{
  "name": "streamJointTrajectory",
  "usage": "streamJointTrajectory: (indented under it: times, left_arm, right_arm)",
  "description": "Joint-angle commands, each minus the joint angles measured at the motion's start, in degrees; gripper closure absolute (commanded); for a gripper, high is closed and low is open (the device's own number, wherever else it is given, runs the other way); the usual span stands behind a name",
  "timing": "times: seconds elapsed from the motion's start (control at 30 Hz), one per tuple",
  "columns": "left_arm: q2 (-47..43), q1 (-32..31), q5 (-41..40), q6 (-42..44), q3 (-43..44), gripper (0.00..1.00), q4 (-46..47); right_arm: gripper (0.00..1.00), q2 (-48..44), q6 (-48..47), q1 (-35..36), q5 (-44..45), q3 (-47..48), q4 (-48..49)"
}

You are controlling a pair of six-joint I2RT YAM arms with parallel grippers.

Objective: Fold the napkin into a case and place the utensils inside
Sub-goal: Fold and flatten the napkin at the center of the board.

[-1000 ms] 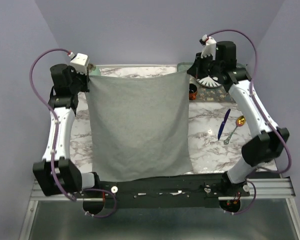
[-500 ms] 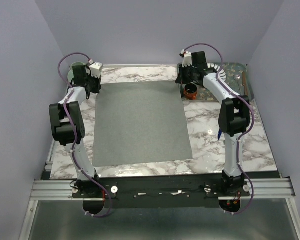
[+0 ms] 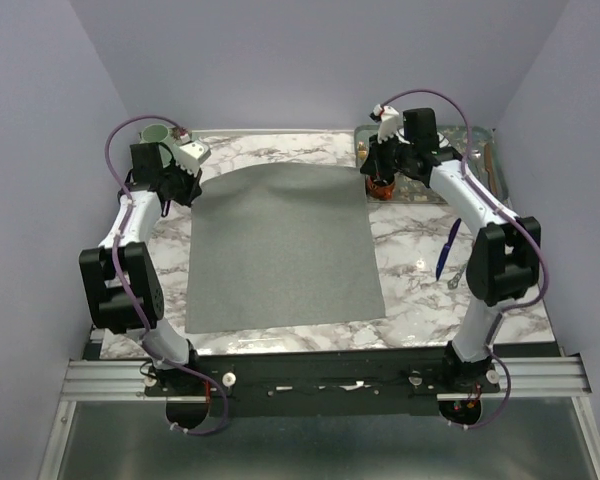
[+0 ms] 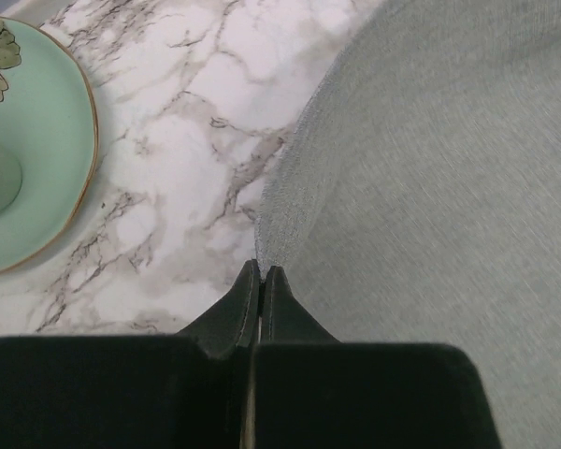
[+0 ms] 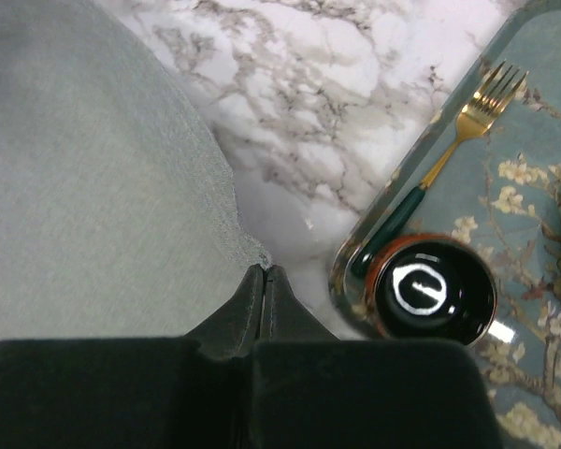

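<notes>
The grey napkin lies spread on the marble table as one open sheet, its far edge bulging up a little. No case is in view. My left gripper is shut on the napkin's far left corner, and the left wrist view shows the tips pinching the cloth. My right gripper is shut on the far right corner of the napkin. The utensils lie right of the cloth: a blue-handled one and a spoon, mostly hidden by my right arm.
A green patterned tray stands at the back right, holding a gold fork and a dark brown cup close to my right gripper. A pale green saucer with a cup sits at the back left.
The napkin hung lifted a second ago, then came down flat on the table. Both arms have since drawn back slightly, raising its far edge into a low bulge.
</notes>
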Motion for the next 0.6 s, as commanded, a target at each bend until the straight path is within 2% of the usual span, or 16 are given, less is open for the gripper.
streamJointTrajectory:
  times: [0.0,0.2,0.3,0.4,0.57]
  left_arm:
    - [-8.26,2.62,3.56,12.43,-7.67,1.00,-16.79]
    - [-19.15,4.91,-0.13,25.96,-20.68,1.00,-24.80]
    - [-24.78,5.61,-2.85,30.17,-27.54,1.00,-25.17]
    - [-26.91,5.53,-5.13,31.25,-32.73,1.00,-23.07]
    - [-24.11,5.53,-5.50,27.56,-34.14,1.00,-20.34]
  right_arm:
    - [0.99,-9.29,-4.70,-0.33,-6.08,-12.67,-0.54]
    - [0.99,-17.74,-8.30,-0.42,-6.37,-25.97,-2.74]
    - [0.99,-21.97,-10.50,-0.33,-4.26,-33.09,-2.66]
    - [0.99,-22.77,-12.44,-0.51,-2.07,-37.67,-2.66]
    - [0.99,-19.96,-13.58,-0.42,-1.09,-38.91,-3.00]
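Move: Both my hands hold the napkin's far corners some 12 cm over the board. From my left hand, the napkin's near left corner is about 33 cm back, 2 cm left; the saucer is 9 cm ahead, 7 cm left. From my right hand, the near right corner is about 33 cm back, 6 cm right; the brown cup is level, 5 cm right, the fork 4 cm ahead, 1 cm right, the blue knife 16 cm back, 21 cm right. Keeping both far corners pinched, I sweep my hands back towards the napkin's near edge and then down, my left some 22 cm back, my right about 17 cm and slightly to its right, each sinking about 10 cm. Both wrists tip farther down as I carry the held edge over the cloth already lying on the board, the left also turning clockwise. ##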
